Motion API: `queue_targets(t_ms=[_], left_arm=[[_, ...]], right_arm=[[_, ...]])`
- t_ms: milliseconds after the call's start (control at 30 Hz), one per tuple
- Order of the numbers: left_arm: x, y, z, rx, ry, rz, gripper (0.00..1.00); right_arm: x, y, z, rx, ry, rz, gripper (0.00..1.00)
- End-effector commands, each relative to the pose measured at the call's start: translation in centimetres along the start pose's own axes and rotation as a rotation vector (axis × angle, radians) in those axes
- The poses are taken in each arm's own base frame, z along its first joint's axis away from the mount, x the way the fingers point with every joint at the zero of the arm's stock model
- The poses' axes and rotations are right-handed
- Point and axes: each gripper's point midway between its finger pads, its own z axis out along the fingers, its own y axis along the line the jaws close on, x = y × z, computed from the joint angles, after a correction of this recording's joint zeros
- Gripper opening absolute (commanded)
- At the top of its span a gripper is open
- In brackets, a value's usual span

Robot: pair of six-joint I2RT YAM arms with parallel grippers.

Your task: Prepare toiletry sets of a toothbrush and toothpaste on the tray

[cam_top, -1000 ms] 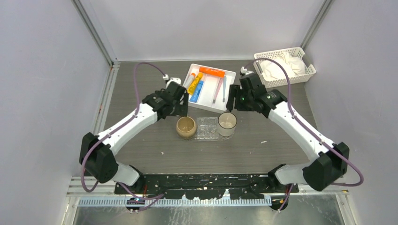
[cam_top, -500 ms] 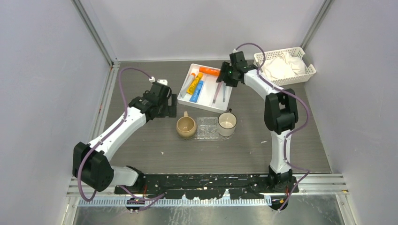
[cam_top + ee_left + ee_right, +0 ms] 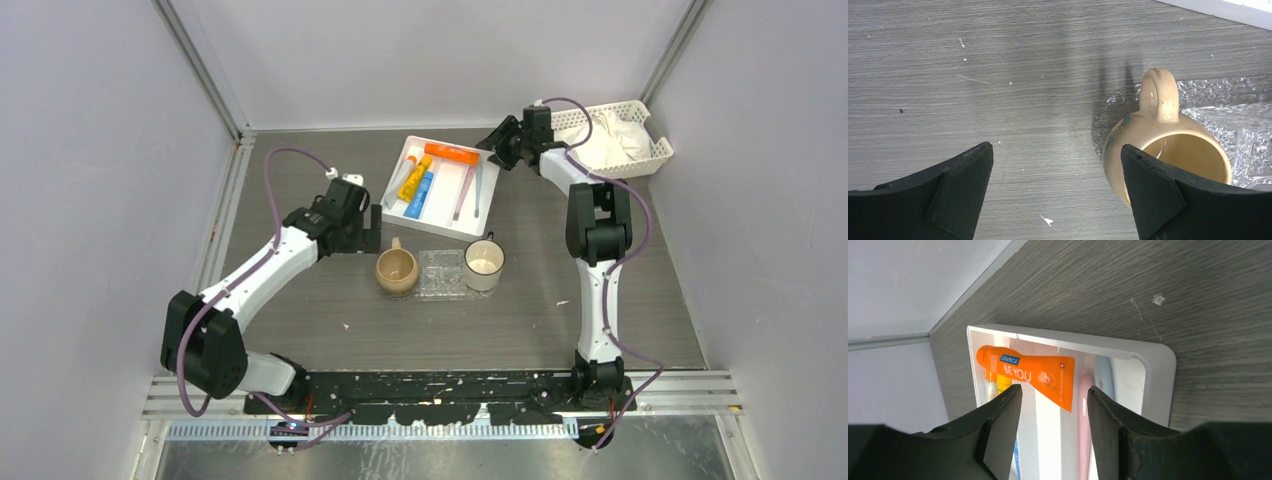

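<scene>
An orange toothpaste (image 3: 450, 154) lies across the far end of the white compartmented tray (image 3: 440, 222). Yellow (image 3: 413, 177) and blue (image 3: 421, 193) tubes lie in its left slot. A pink toothbrush (image 3: 465, 193) and a pale blue toothbrush (image 3: 478, 190) lie in its right slot. The clear tray (image 3: 441, 275) sits between a tan mug (image 3: 396, 270) and a white mug (image 3: 484, 264). My right gripper (image 3: 500, 150) hangs open above the orange tube's flat end (image 3: 1048, 377), holding nothing. My left gripper (image 3: 370, 225) stands wide open over bare table beside the tan mug (image 3: 1168, 145).
A white slotted basket (image 3: 655, 150) with white cloth stands at the back right, just behind the right wrist. Grey walls and metal rails close in the table on three sides. The clear tray's bubbled edge (image 3: 1228, 95) shows behind the tan mug.
The right arm has swung from near the white mug to the far end of the white tray, and its jaws have narrowed. The left arm has shifted only slightly to the left.
</scene>
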Motion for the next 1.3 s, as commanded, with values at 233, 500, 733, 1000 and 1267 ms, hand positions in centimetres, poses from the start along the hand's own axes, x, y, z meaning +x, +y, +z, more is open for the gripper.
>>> queue_targets(t_ms=[233,500,733,1000,1267], left_arm=[[-0.7,-0.7,1.4,0.023,-0.018,0.0,1.0],[-0.5,-0.5,1.8,0.012,-0.011,0.006,1.0],[-0.4,-0.7,2.0,0.016,-0.008,0.002,1.0],[-0.2,-0.6,2.0,0.014,-0.008,0.001,1.0],[0.0,-0.3,1.8,0.009,-0.014,-0.001,1.0]], right_arm=[[0.3,1.0,1.8,-0.089,0.019,0.033,0.55],[0.8,1.0,2.9,-0.133,0.028,0.074,0.46],[1.8,0.7,3.2,-0.151,0.045,0.08,0.45],[1.9,1.9,2.9,-0.23,0.041,0.116,0.12],[0.9,4.7,1.0,-0.305,0.021,0.106,0.01]])
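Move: Lying across the far end of the tray, the orange toothpaste has its middle about 8 cm to the right hand's left, 2 cm ahead and 4 cm below, with its flat end nearest the fingers. The blue-grey toothbrush lies some 10 cm back and 2 cm left of that hand, the pink toothbrush 11 cm back and 6 cm left, and the yellow tube 7 cm back and 17 cm left. From the left hand the orange toothpaste is about 30 cm ahead and 18 cm right. Reaching over the tray's far right corner, the right hand first dips about 2 cm, then eases left, some 3 cm in all, and a little forward to the flat end of the orange toothpaste. It rolls about 15 degrees, its left side rising, while its half-open fingers shut and pinch that end. The open left hand only sinks about 2 cm beside the brown mug. ##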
